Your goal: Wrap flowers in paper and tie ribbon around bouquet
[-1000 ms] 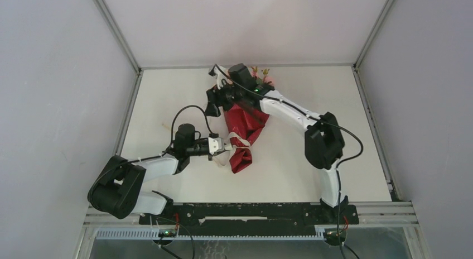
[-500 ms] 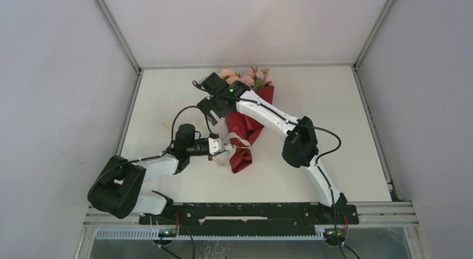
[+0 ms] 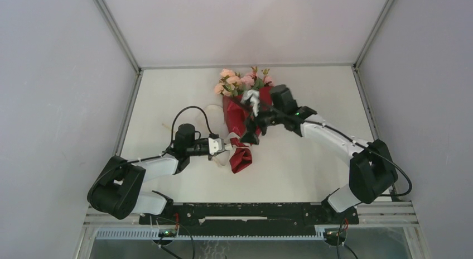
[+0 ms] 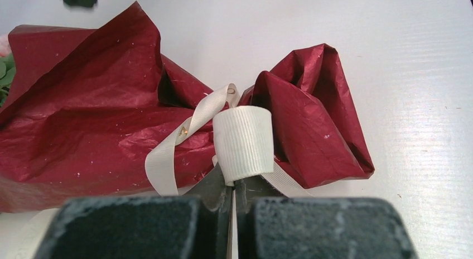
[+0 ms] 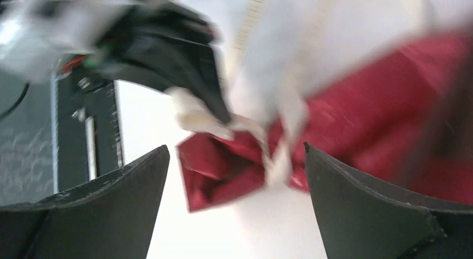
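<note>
The bouquet lies on the white table with its pink flowers at the far end and its red paper cone tapering toward me. A cream ribbon loops around the pinched neck of the paper. My left gripper is shut on the ribbon, just left of the cone's narrow end. My right gripper hangs open over the right side of the cone. Its blurred wrist view shows the paper and ribbon between the wide-spread fingers.
Grey walls with aluminium frame posts close in the table on three sides. A black rail carrying the arm bases runs along the near edge. More ribbon curls on the table left of the bouquet.
My right arm has swung from the bouquet's far left over to its right side, uncovering the flowers, and its jaws have spread wider. The left gripper has kept its hold and place.
</note>
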Controlling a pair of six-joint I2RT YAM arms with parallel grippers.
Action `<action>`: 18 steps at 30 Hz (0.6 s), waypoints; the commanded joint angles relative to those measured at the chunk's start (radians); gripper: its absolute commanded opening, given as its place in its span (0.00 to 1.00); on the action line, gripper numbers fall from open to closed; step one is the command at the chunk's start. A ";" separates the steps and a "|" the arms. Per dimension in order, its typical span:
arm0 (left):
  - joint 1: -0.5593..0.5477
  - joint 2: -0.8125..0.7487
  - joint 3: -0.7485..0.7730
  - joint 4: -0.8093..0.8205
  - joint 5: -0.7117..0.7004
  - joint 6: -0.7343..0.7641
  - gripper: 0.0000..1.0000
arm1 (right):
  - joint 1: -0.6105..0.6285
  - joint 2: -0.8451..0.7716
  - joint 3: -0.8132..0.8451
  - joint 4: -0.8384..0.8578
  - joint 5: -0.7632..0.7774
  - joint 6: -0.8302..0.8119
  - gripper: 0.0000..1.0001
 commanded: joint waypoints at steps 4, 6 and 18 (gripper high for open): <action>-0.007 -0.030 0.017 -0.004 0.009 0.027 0.00 | 0.185 0.017 -0.015 0.130 -0.152 -0.348 0.99; -0.006 -0.029 0.021 -0.011 0.011 0.029 0.00 | 0.195 0.040 -0.015 0.166 -0.141 -0.343 0.99; -0.006 -0.021 0.040 -0.035 0.014 0.031 0.00 | 0.215 0.110 -0.008 0.158 -0.090 -0.346 0.61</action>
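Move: The ribbon loop standing out of the left hand's shut fingertips lies about 5 cm back, 8 cm left and 7 cm below the open right hand; from the left hand it is some 2 cm to the right, level in height. The ribbon tie around the paper sits roughly 4 cm back, 4 cm left and 12 cm below the right hand, and the paper's bottom end about 10 cm back, 4 cm left and 13 cm below. The ribbon loop, still pinched in the steady left hand, is what the right hand comes over: it sweeps back and left about 10 cm, turning some 25 degrees counter-clockwise, then eases 2 cm forward and sinks 3 cm. During that descent its wide-open fingers close to a bit over half open, one on either side of the loop but not shut on it. ##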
